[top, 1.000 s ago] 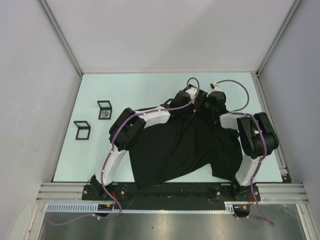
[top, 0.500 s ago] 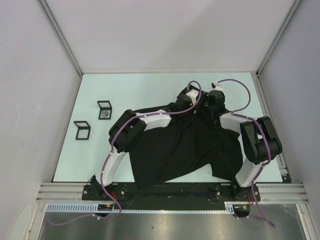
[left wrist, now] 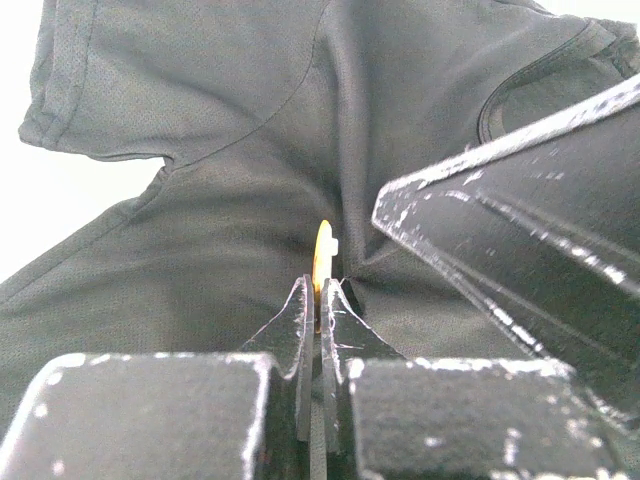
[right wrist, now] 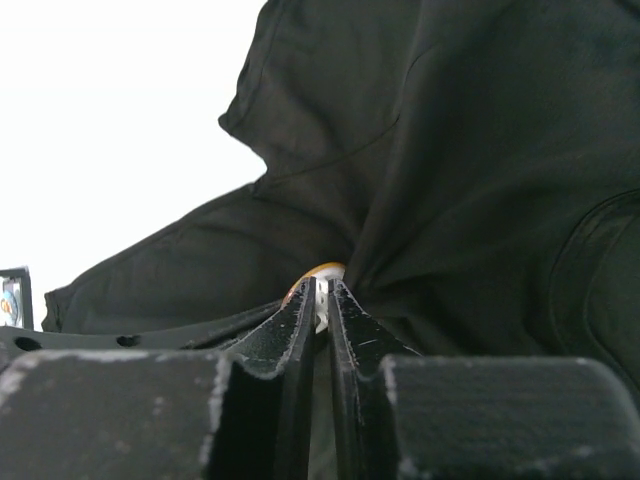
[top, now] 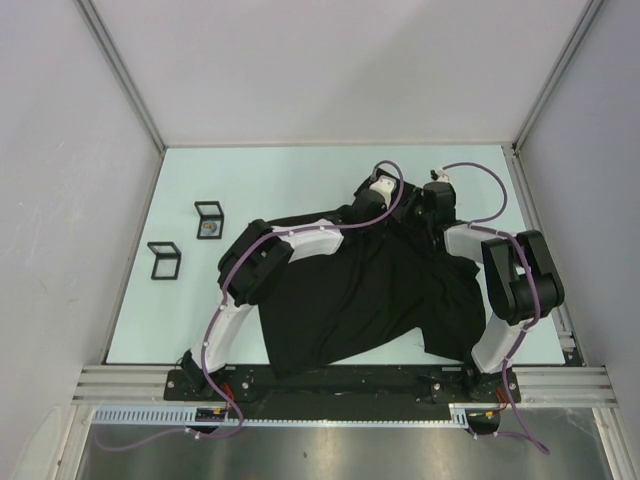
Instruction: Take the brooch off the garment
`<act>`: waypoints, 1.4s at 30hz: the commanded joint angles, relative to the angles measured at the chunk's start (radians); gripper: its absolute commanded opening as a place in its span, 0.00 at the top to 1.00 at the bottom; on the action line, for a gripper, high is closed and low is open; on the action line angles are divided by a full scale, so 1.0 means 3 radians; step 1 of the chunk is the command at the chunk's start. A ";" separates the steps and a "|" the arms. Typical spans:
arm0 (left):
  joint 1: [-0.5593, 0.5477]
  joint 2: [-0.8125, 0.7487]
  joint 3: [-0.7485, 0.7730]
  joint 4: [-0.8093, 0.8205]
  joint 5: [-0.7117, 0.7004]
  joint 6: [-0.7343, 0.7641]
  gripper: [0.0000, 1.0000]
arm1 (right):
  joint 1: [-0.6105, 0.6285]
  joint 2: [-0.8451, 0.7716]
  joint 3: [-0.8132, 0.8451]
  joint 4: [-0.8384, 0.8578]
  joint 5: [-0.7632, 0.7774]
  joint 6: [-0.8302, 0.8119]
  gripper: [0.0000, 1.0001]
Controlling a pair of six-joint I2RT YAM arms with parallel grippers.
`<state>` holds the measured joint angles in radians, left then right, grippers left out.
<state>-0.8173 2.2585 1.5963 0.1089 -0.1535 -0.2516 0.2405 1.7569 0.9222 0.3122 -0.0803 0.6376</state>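
The garment (top: 370, 290) is a black T-shirt spread on the table, also filling the left wrist view (left wrist: 200, 150) and the right wrist view (right wrist: 480, 150). Both grippers meet at its far part near the collar. My left gripper (left wrist: 320, 285) (top: 392, 212) is shut on the brooch (left wrist: 322, 250), a thin yellow disc seen edge-on. My right gripper (right wrist: 322, 285) (top: 418, 214) is shut on the same brooch (right wrist: 322, 270), where it shows an orange rim and a white back, with cloth bunched around it. The right gripper's fingers (left wrist: 500, 230) reach in beside the left gripper's.
Two small black-framed boxes (top: 208, 219) (top: 163, 260) stand on the pale table (top: 280, 180) to the left of the shirt. Grey walls close in the table on three sides. One box edge shows at the right wrist view's left (right wrist: 12, 298).
The right wrist has shifted slightly right, and the right arm's elbow has moved right. The cloth near the collar is drawn tighter. Both grips are unchanged.
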 commanded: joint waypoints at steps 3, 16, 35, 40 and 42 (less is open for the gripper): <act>0.0014 -0.0257 0.0155 0.0010 -0.0122 0.0005 1.00 | 0.0006 0.0085 0.0004 0.0059 -0.0126 0.0043 0.84; 0.0019 0.0003 0.0835 -0.1007 -0.0076 0.0398 1.00 | -0.0152 0.0223 0.0014 -0.0049 -0.0167 0.0227 0.76; -0.0047 -0.0038 0.1321 -0.1830 -0.0331 0.1320 1.00 | -0.0183 0.0121 0.0004 -0.0222 -0.0090 0.0130 0.72; -0.0047 -0.0567 0.0705 -0.1489 -0.0475 0.1049 1.00 | -0.0193 -0.0154 -0.0078 -0.0314 0.0098 0.0043 0.67; -0.0042 -0.0803 0.0494 -0.1279 -0.0332 0.0859 1.00 | -0.0158 -0.0297 -0.0083 -0.0487 0.0155 -0.0019 0.62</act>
<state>-0.8253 2.2223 1.8442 -0.3607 -0.2668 0.0841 0.1856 1.7874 0.8993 0.2237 -0.1005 0.6762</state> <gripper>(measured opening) 0.011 0.345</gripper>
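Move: The left fingers already hold the brooch by its edge, its middle about 1 cm ahead, 1 cm right and 1 cm below that hand. From the right hand it lies some 1 cm ahead and 1 cm to the left, about level. The raised garment fold is roughly 2 cm ahead of the right hand, straight in line, and 3 cm below it. The sleeve end lies about 10 cm ahead of the left hand, 4 cm to its left and 6 cm below. Keeping its pinch on the brooch, the left hand lifts it about 4.5 cm off over the garment, then carries it some 4 cm left while rolling about 25 degrees, left side up. The right fingertips come free of the brooch's pin side; that hand sinks roughly 4 cm towards the cloth, drifts right and a little back, and opens further, tipping slightly down. ##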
